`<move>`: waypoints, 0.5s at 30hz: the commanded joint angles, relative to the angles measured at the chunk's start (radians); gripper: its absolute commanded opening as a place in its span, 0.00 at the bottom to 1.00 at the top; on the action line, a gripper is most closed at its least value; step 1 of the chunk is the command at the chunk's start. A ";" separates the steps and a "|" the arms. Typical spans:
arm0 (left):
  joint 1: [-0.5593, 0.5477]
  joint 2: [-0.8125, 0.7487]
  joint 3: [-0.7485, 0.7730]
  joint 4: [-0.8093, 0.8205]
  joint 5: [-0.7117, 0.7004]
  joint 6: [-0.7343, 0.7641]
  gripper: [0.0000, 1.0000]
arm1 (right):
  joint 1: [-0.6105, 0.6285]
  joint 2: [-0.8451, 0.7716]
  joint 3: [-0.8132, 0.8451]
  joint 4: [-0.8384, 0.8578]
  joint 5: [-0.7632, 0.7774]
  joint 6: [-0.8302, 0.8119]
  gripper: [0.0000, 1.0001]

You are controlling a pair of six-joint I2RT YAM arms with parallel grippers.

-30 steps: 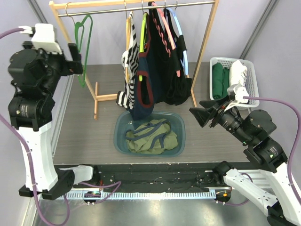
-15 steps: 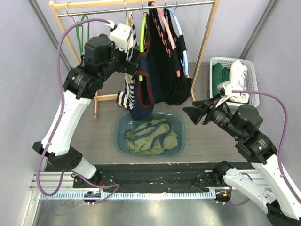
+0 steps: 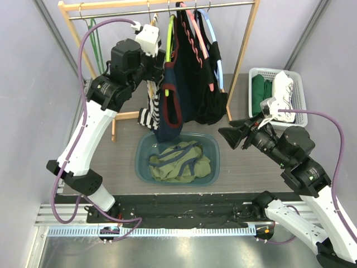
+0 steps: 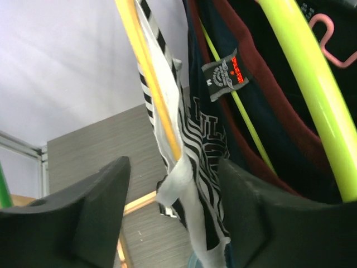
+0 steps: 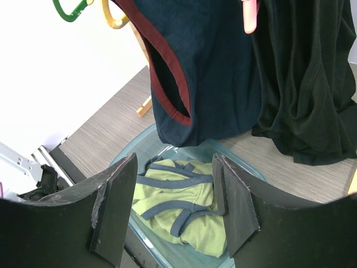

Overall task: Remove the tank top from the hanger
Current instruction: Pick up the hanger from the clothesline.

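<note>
A black-and-white striped tank top (image 3: 150, 109) (image 4: 192, 167) hangs on a yellow hanger (image 3: 151, 33) (image 4: 150, 72) at the left of the clothes on the rail. My left gripper (image 3: 158, 78) (image 4: 172, 167) is up at the rail, open, with its jaws either side of the striped fabric. The cloth lies against the right finger and a gap shows on the left. My right gripper (image 3: 225, 137) (image 5: 174, 167) hovers open to the right of the bin, holding nothing.
A navy tank top (image 3: 170, 100) (image 5: 206, 72) on a lime hanger (image 3: 168, 39) and black garments (image 3: 201, 84) hang beside the striped one. Below stands a blue bin (image 3: 142, 156) with a green shirt (image 3: 178, 162). A white basket (image 3: 298, 89) sits at the right. An empty green hanger (image 3: 92, 33) hangs at the left.
My left arm swung from the far left up to the rail and brought its jaws around the striped tank top, and they have narrowed. The right gripper barely shifted.
</note>
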 commanded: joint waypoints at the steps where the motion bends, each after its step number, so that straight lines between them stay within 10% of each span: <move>1: -0.002 0.011 -0.019 0.025 0.030 -0.006 0.60 | -0.001 -0.024 0.016 0.017 0.005 -0.004 0.64; 8: -0.002 0.005 -0.026 0.016 0.035 -0.013 0.12 | -0.001 -0.025 0.016 0.011 0.008 -0.011 0.64; 15: -0.002 -0.006 0.016 0.042 0.000 0.021 0.00 | -0.001 -0.016 0.020 0.009 0.003 -0.011 0.63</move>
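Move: The left gripper already straddles the near arm of the yellow hanger with the striped tank top, its part to grip only about 2 cm ahead and 1 cm below, dead centre. The lime hanger with the navy top hangs some 6 cm to the right and 1 cm farther out than the hand; the empty green hanger is about 14 cm left and 3 cm ahead. From the right hand the yellow hanger lies roughly 17 cm ahead, 20 cm left and 8 cm higher. Bring the left gripper down about 2 cm, easing only slightly forward along the yellow hanger's near arm, while shutting the fingers from about three-quarters open to almost closed, so the pads pinch the hanger bar together with the white-edged strap of the striped top. Then hold there, wrist tipped down barely 5 degrees. ##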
